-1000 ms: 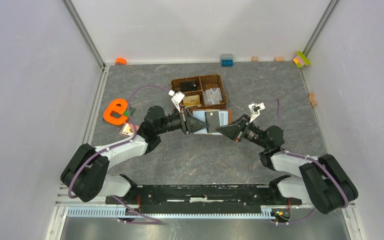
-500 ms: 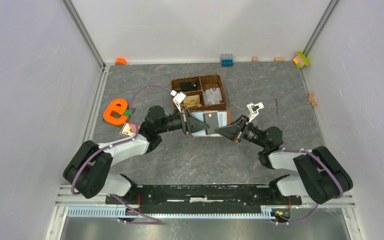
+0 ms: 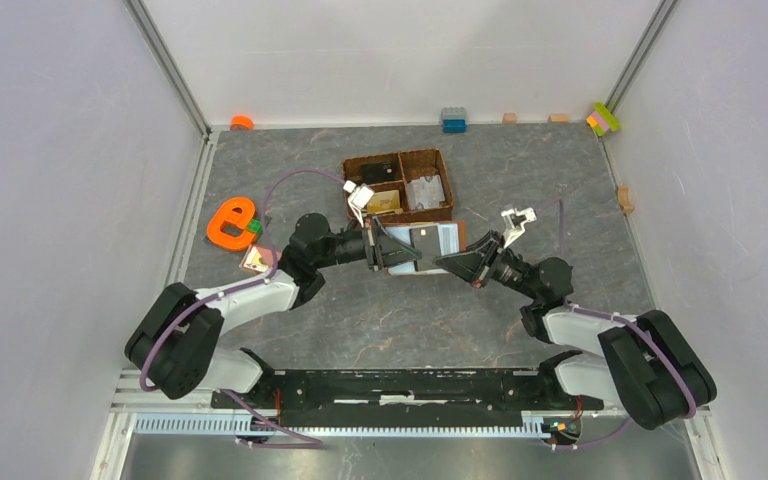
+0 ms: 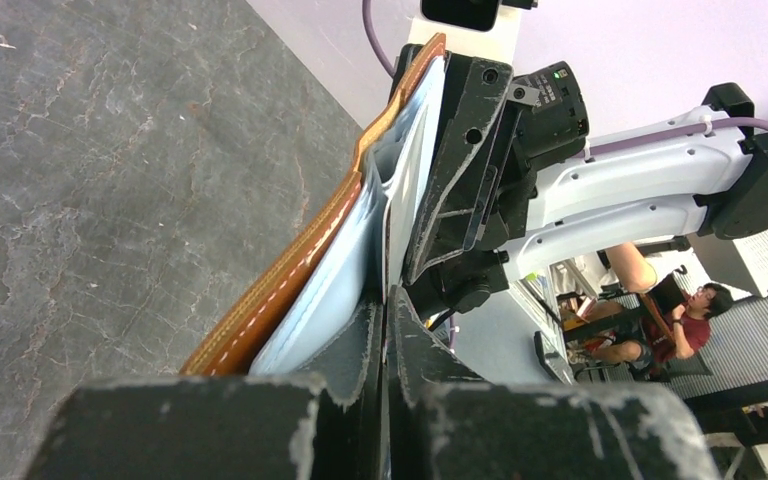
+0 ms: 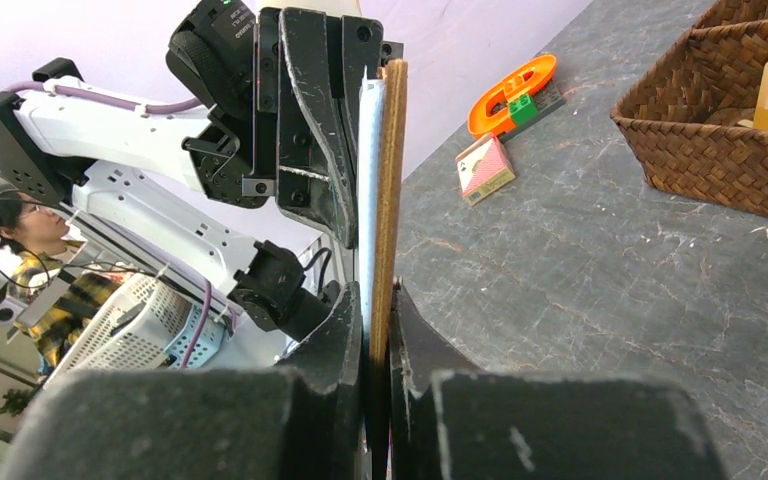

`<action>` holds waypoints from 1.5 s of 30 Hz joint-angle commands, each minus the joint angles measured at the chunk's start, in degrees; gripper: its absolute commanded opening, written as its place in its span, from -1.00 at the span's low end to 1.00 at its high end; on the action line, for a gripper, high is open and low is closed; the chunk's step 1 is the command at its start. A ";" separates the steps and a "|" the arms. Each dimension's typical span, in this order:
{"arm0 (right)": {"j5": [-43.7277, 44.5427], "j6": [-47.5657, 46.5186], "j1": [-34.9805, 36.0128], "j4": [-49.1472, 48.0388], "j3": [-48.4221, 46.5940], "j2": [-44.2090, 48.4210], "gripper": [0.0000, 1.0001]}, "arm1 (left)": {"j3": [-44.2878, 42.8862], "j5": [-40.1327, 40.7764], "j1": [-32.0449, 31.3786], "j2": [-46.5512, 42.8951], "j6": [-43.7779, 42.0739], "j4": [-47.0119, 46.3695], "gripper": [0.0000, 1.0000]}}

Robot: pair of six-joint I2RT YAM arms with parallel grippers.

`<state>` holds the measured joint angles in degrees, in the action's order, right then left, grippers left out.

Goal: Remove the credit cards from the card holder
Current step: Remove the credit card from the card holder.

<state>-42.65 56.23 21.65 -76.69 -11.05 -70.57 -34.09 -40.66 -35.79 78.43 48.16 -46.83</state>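
Note:
The card holder (image 3: 438, 238) hangs open above the table between both arms, brown outside, pale grey-blue inside, with a dark grey credit card (image 3: 425, 240) showing in its middle. My left gripper (image 3: 392, 250) comes in from the left. In the left wrist view that gripper (image 4: 384, 300) is shut on the thin pale edge of a credit card (image 4: 387, 190) beside the blue lining (image 4: 340, 270). My right gripper (image 3: 452, 262) holds the other side. Its jaws (image 5: 378, 295) are shut on the brown cover edge (image 5: 388, 180).
Just behind the holder stands a brown woven basket (image 3: 440, 165) with a gold-tan card (image 3: 385, 202) and a grey card (image 3: 427, 192) in its compartments. An orange e-shaped piece (image 3: 230, 222) and a small pink box (image 3: 257, 259) lie left. Small blocks (image 3: 453, 120) line the back wall.
My left gripper has closed onto the thin card edge. The right arm has shifted slightly to the right, still holding the card holder.

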 commanded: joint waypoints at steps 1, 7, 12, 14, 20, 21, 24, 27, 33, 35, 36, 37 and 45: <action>0.55 1.60 -1.99 -6.27 1.63 1.47 -0.92 | 0.22 1.64 0.77 -1.25 0.09 -0.64 -0.95; 0.29 3.61 -2.93 -8.60 2.13 0.62 -0.87 | 0.34 1.82 0.85 -1.58 0.00 -0.55 -0.95; -0.19 5.05 -3.18 -10.59 2.20 -0.54 -0.81 | 0.46 1.66 0.89 -1.65 0.18 -0.84 -0.95; -0.15 5.20 -3.40 -10.57 2.21 -0.76 -0.81 | 0.48 1.56 0.85 -1.63 0.34 -1.17 -0.96; -0.50 6.50 -3.78 -11.99 2.27 -1.69 -0.56 | 0.73 1.51 0.88 -1.81 0.62 -1.69 -0.95; -0.50 6.61 -3.79 -11.92 2.27 -1.76 -0.49 | 0.76 1.47 0.90 -1.76 0.62 -1.88 -0.95; -0.59 6.76 -3.89 -12.21 2.33 -2.08 -0.53 | 0.47 0.74 0.90 -1.22 1.13 -2.59 -0.95; -0.76 6.76 -3.90 -12.37 2.22 -2.21 -0.70 | 0.36 -0.09 0.89 -0.33 2.14 -3.91 -0.95; -1.12 6.91 -3.81 -12.68 2.05 -2.47 -0.24 | 0.25 -0.47 0.85 0.05 2.46 -4.32 -0.96; -1.20 7.04 -3.80 -12.87 2.05 -2.51 -0.24 | 0.05 -0.71 0.76 0.38 2.55 -4.32 -0.95; -1.21 6.95 -3.82 -12.90 2.03 -2.47 -0.24 | -0.13 -0.87 0.76 0.66 2.67 -4.30 -0.95; -1.25 6.93 -3.77 -12.88 2.00 -2.56 -0.25 | -0.31 -1.22 0.72 0.86 2.77 -4.42 -0.95; -1.47 5.91 -3.40 -9.75 1.06 -4.04 -0.33 | -0.98 -2.10 0.28 1.80 3.17 -4.55 -0.96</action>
<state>-43.46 63.16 17.89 -83.70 -9.13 -73.87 -33.67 -41.15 -35.22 80.14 49.95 -48.12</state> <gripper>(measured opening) 0.362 0.029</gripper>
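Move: The dark credit card in the open card holder lies about 3 cm ahead and 3 cm to the left of the right hand, at roughly its height. The wicker basket stands on the table some 16 cm ahead, 7 cm to the left and 18 cm below the right hand. From the left hand, still pinching the holder's pages, the card is about 2 cm ahead and 3 cm to the right, about level. The right fingers, pinching the card holder's right part, keep hold at first while easing slightly to the right and back, then open and let go. With that the right hand slips about 1 cm farther to its right, away from the left hand, and a little forward, tipping down barely 5 degrees, then stays with its fingers parted around the holder's edge. The left hand keeps its pinch almost in place. ##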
